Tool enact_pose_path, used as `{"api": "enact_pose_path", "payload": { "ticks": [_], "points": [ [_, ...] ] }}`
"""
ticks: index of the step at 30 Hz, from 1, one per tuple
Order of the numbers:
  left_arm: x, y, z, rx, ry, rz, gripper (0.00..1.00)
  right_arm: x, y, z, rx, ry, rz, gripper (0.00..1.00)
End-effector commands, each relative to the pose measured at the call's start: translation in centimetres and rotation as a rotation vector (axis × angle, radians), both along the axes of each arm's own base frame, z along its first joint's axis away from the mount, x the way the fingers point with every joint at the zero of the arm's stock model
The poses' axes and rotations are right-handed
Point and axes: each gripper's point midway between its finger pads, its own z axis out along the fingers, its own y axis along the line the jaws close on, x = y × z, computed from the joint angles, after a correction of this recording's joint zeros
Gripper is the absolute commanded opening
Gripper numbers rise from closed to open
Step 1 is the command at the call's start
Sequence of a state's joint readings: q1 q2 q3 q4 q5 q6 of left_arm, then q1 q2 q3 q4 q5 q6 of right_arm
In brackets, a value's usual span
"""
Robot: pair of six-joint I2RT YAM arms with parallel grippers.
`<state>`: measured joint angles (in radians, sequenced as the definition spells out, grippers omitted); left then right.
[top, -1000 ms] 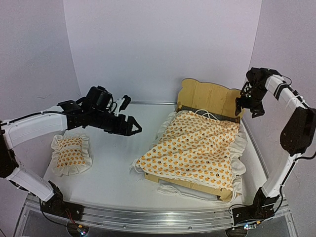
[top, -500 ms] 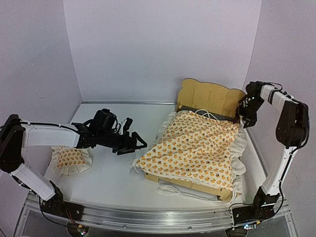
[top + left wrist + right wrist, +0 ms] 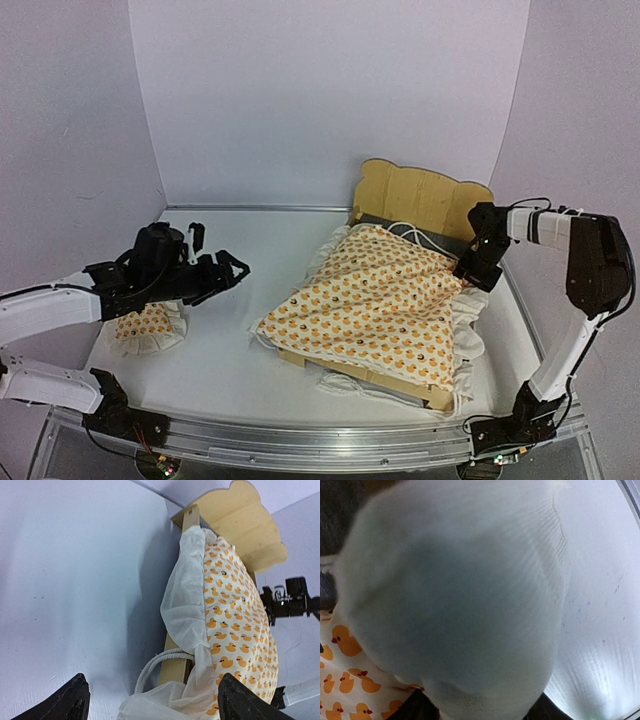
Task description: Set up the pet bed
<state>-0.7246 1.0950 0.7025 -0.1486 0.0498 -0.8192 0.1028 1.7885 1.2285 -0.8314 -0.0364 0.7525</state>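
Observation:
The pet bed is a light plywood frame with a wavy headboard, standing right of centre. An orange-duck mattress cover with white ruffles lies over it. My left gripper hangs open and empty left of the bed, above the table. In the left wrist view its gripper faces the bed's near corner, where a white cord loops out. My right gripper is at the bed's right side. White ruffle fills the right wrist view, bunched between that gripper's fingers.
A small matching ruffled pillow lies at the left, under my left arm. White ties trail from the bed's front end. Pale walls close in the back and both sides. A metal rail runs along the near edge.
My left gripper drew back left and lower, toward the pillow. My right gripper came down from beside the headboard onto the right ruffle and narrowed. The bed turned slightly to the left.

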Motion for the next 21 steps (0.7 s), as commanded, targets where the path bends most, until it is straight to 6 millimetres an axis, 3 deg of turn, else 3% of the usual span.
{"api": "enact_pose_path", "payload": {
  "ticks": [1, 5, 9, 12, 17, 18, 21],
  "points": [
    [-0.2, 4.8, 1.4, -0.061, -0.033, 0.242, 0.88, 3.1, 4.4, 0.5, 0.026, -0.216, -0.369, 0.55],
    [-1.5, 5.7, 0.6, -0.119, -0.004, 0.261, 0.89, 5.8, 11.0, 1.4, 0.077, -0.273, -0.403, 0.55],
    [-1.6, 6.2, 1.9, -0.107, -0.023, 0.272, 0.89, 5.8, 14.6, 2.6, 0.119, -0.308, -0.326, 0.60],
    [-1.7, 7.6, 1.5, -0.059, -0.004, 0.329, 0.86, 5.2, 15.1, 5.3, 0.119, -0.363, -0.111, 0.65],
    [-2.1, 9.4, 1.3, -0.088, -0.017, 0.409, 0.87, 5.2, 15.5, 11.9, -0.100, -0.507, 0.578, 0.95],
    [-2.1, 9.4, 1.6, -0.083, -0.030, 0.403, 0.87, 5.6, 15.3, 13.0, -0.180, -0.531, 0.720, 0.98],
    [-2.1, 9.1, 2.0, -0.065, -0.038, 0.377, 0.87, 8.0, 13.7, 14.8, -0.306, -0.565, 0.891, 0.98]
  ]
}}
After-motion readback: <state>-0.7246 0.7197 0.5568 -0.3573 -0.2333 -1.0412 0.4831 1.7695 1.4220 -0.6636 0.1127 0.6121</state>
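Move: The right gripper is low at the bed's right rail near the head end, with the white frill between its half-open fingers. From it the bed's middle lies about 20 cm left and 8 cm back, the headboard some 9 cm ahead and 8 cm left, the footboard about 22 cm back and 24 cm left. From the raised left gripper, the bed's middle is roughly 24 cm right, 2 cm ahead and 15 cm below; the small pillow is about 19 cm left and 3 cm back. Keep pushing the bed's right side with the right gripper, about 15 cm to the left and a little forward, staying low; then open the fingers wide, come free of the frill and rise some 9 cm, tilting the fingertips forward. Meanwhile draw the open left gripper left towards the pillow and slightly back, turning counter-clockwise, without grasping anything. ##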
